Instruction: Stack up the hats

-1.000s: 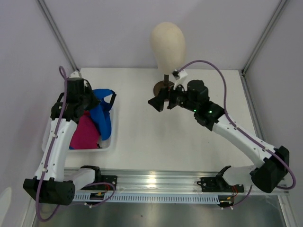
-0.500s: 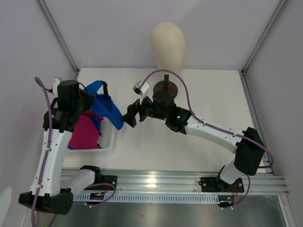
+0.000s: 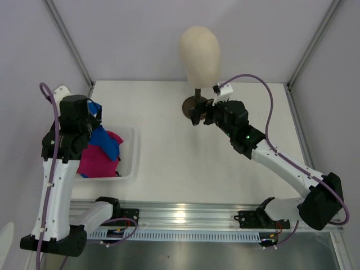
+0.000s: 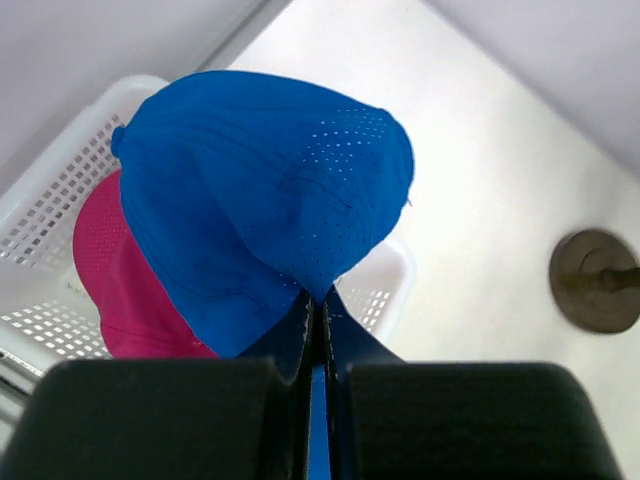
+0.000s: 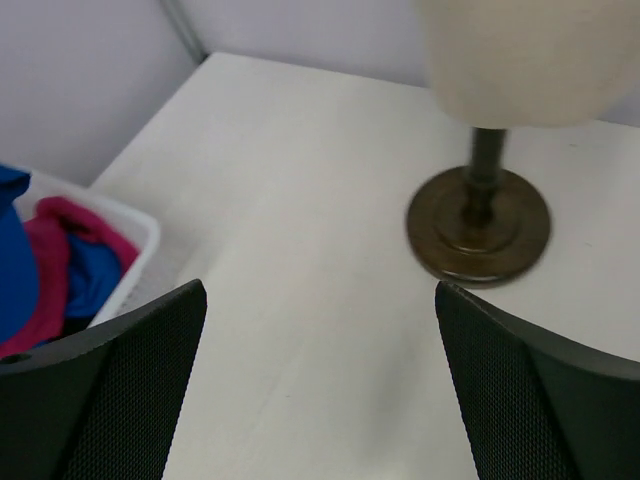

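Note:
My left gripper (image 4: 318, 300) is shut on a fold of a bright blue hat (image 4: 260, 190), which hangs from it over the white basket (image 4: 392, 280). A magenta pink hat (image 4: 105, 290) lies in the basket beneath and partly behind it. From above, the left gripper (image 3: 89, 125) is over the basket's far left part, with the blue hat (image 3: 107, 142) draped on the pink hat (image 3: 101, 162). My right gripper (image 5: 320, 292) is open and empty above bare table, beside the mannequin stand; in the top view the right gripper (image 3: 197, 114) points left.
A cream mannequin head (image 3: 199, 53) on a dark round stand (image 3: 193, 105) is at the back centre, close to my right fingers (image 5: 545, 400). The basket (image 3: 130, 154) sits at the left, and more blue fabric (image 5: 92, 275) lies inside it. Enclosure walls surround the table.
My right arm has swung back from near the basket to the mannequin stand, still open. My left gripper has carried the blue hat left and back over the basket.

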`<action>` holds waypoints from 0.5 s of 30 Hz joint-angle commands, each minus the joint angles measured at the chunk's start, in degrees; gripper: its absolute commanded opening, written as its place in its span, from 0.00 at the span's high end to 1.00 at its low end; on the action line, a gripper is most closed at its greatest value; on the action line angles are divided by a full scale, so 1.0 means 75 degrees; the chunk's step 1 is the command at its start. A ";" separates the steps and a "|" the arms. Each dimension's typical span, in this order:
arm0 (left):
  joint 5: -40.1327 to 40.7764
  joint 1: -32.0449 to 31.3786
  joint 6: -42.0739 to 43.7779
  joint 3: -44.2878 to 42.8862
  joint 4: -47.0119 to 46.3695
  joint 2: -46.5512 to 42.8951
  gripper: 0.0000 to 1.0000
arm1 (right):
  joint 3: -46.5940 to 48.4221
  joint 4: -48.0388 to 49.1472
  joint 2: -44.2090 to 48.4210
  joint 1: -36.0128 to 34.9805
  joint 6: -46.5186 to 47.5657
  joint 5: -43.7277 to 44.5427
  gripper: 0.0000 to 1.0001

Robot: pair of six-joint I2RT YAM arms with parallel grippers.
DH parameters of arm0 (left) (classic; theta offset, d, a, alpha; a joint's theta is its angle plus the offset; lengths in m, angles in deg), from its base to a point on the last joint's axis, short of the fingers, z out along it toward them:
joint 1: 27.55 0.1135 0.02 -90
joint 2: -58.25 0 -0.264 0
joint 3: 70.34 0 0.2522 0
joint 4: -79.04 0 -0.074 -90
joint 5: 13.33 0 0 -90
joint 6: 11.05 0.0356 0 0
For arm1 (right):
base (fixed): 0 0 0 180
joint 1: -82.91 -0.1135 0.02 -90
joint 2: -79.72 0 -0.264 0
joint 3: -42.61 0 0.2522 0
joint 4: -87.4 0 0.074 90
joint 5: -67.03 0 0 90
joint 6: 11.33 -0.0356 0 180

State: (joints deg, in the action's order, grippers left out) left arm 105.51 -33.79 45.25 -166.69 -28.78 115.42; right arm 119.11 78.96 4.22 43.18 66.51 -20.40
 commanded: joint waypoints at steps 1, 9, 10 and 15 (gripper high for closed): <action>-0.0539 -0.0035 0.0779 0.0276 0.0251 0.0814 0.99 | -0.0500 0.0123 0.0457 0.0082 0.0366 0.1635 0.01; -0.0963 -0.0199 0.0460 0.1380 -0.0042 0.1366 0.79 | -0.2504 0.1387 0.1231 0.1239 0.0194 0.1802 0.00; -0.0963 -0.0199 0.0531 0.1263 -0.0019 0.1343 0.70 | -0.2610 0.1434 0.1231 0.1404 0.0030 0.1791 0.01; -0.1126 -0.0199 0.1011 0.0315 -0.0077 0.1039 0.10 | -0.2635 0.1458 0.1360 0.2097 -0.0184 0.1299 0.00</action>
State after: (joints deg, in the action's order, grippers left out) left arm 98.25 -35.06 50.13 -158.05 -27.49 126.89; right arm 98.13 83.79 12.52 57.41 66.25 -9.71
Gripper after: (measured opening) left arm 0.867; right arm 0.993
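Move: The left hand grips the blue hat with shut fingers; the pink hat in the basket, its goal, lies about 10 cm ahead, 8 cm left and 27 cm below. The basket's middle is also some 10 cm ahead and 12 cm left. From the empty right hand, the pink hat is nearly 57 cm left and 2 cm ahead, and the stand's base roughly 26 cm ahead and 3 cm left. Left hand sinks 14 cm, opening to free the blue hat over pink; right swings 15 cm right and down. ##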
